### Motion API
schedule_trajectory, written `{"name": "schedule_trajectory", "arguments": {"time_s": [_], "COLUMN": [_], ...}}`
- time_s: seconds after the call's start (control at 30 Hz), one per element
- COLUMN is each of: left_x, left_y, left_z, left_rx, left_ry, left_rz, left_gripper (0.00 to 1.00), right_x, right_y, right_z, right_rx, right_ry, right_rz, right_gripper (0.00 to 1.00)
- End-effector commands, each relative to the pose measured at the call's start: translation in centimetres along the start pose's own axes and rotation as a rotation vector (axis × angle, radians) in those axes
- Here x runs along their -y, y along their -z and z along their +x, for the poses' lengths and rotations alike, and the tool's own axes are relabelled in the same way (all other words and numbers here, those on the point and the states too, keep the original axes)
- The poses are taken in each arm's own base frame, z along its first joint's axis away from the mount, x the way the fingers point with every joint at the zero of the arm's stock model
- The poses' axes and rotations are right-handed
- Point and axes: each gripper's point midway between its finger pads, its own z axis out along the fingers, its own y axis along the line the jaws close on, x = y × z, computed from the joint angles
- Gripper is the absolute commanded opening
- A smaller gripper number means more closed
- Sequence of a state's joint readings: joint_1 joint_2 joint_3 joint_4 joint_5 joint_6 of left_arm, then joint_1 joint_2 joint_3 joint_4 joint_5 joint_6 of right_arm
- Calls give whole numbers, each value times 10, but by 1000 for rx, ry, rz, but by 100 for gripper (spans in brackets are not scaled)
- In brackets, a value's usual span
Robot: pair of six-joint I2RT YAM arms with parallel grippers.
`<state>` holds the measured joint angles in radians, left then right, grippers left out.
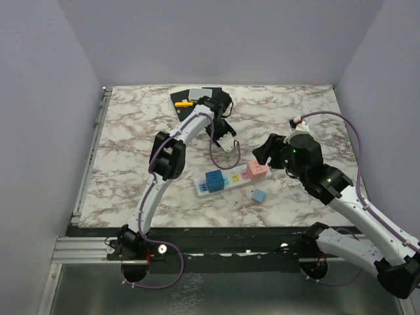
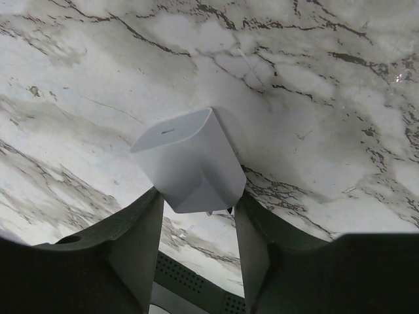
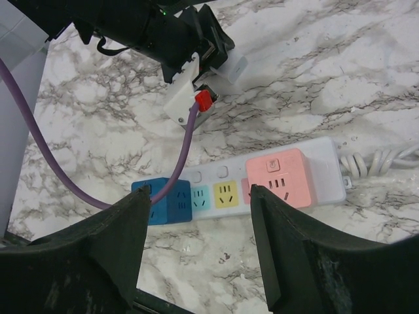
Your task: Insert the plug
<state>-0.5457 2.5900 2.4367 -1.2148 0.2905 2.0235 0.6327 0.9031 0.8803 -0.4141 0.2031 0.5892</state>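
The white plug (image 2: 190, 160) rests on the marble table, its flat face with a slot turned up and left. My left gripper (image 2: 196, 199) has its dark fingers at the plug's two lower sides, opening. From above, that gripper (image 1: 223, 134) is at the middle back, with the plug (image 1: 228, 145) under it. The white power strip (image 1: 230, 178) lies in front, carrying a blue cube (image 3: 167, 203), teal and yellow sockets and a pink cube (image 3: 278, 175). My right gripper (image 3: 200, 196) hovers open over the strip, nothing between its fingers.
A small light-blue cube (image 1: 258, 195) lies loose in front of the strip. A black pad with a yellow piece (image 1: 184, 103) sits at the back. The left arm's purple cable (image 3: 183, 157) loops over the strip. The strip's cord (image 3: 386, 160) runs off to the right.
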Motion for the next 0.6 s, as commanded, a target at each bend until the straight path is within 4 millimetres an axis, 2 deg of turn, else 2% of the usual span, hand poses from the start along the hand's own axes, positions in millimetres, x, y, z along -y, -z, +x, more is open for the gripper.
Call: {"name": "schedule_trajectory", "arguments": {"time_s": [0.0,0.07,0.13,0.2,0.23,0.27,0.37,0.57], "left_x": [66,64,64,65,67,69,69,42], "left_y": [-32,-24,-17,-12,-11,-10,-13,-24], "left_z": [-25,-34,-44,-50,-53,-55,-61,-54], "left_rx": [129,160,188,216,231,241,275,299], "left_ry": [156,222,286,341,359,373,438,656], "left_rz": [194,165,151,144,148,152,155,72], "left_gripper": [50,54,64,78,90,98,99,99], "right_x": [-3,-3,-3,-4,-4,-4,-4,-1], "right_y": [3,3,2,1,1,1,0,0], "right_z": [-2,0,1,2,2,1,1,3], "right_rx": [-11,-13,-17,-22,-23,-23,-22,-25], "right_ry": [-19,-24,-26,-26,-25,-25,-24,-20], "right_rz": [-9,-12,-14,-14,-15,-13,-10,0], "right_gripper": [67,67,67,67,67,68,68,68]}}
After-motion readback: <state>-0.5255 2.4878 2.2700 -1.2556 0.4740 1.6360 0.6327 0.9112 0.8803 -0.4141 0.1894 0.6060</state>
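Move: The plug is right at the left hand, its middle about 2 cm back of the hand point and 1 cm below, level left to right, between the half-closed fingertips. Counted from that hand, the pink cube sits some 13 cm back and 11 cm to the right, the blue cube about 16 cm back and 3 cm left, the black mat about 11 cm ahead and 10 cm left. From the right hand the plug lies roughly 18 cm ahead, 15 cm left and 22 cm below. The left hand draws back about 5.5 cm towards the power strip, staying low at nearly the same height, while its fingers spread from half open to fully open and let the plug go. Along the way the wrist tilts so the fingertips swing back under it by some 20 degrees and turns about as much counter-clockwise, leaving the open fingers around the plug for another grasp. ##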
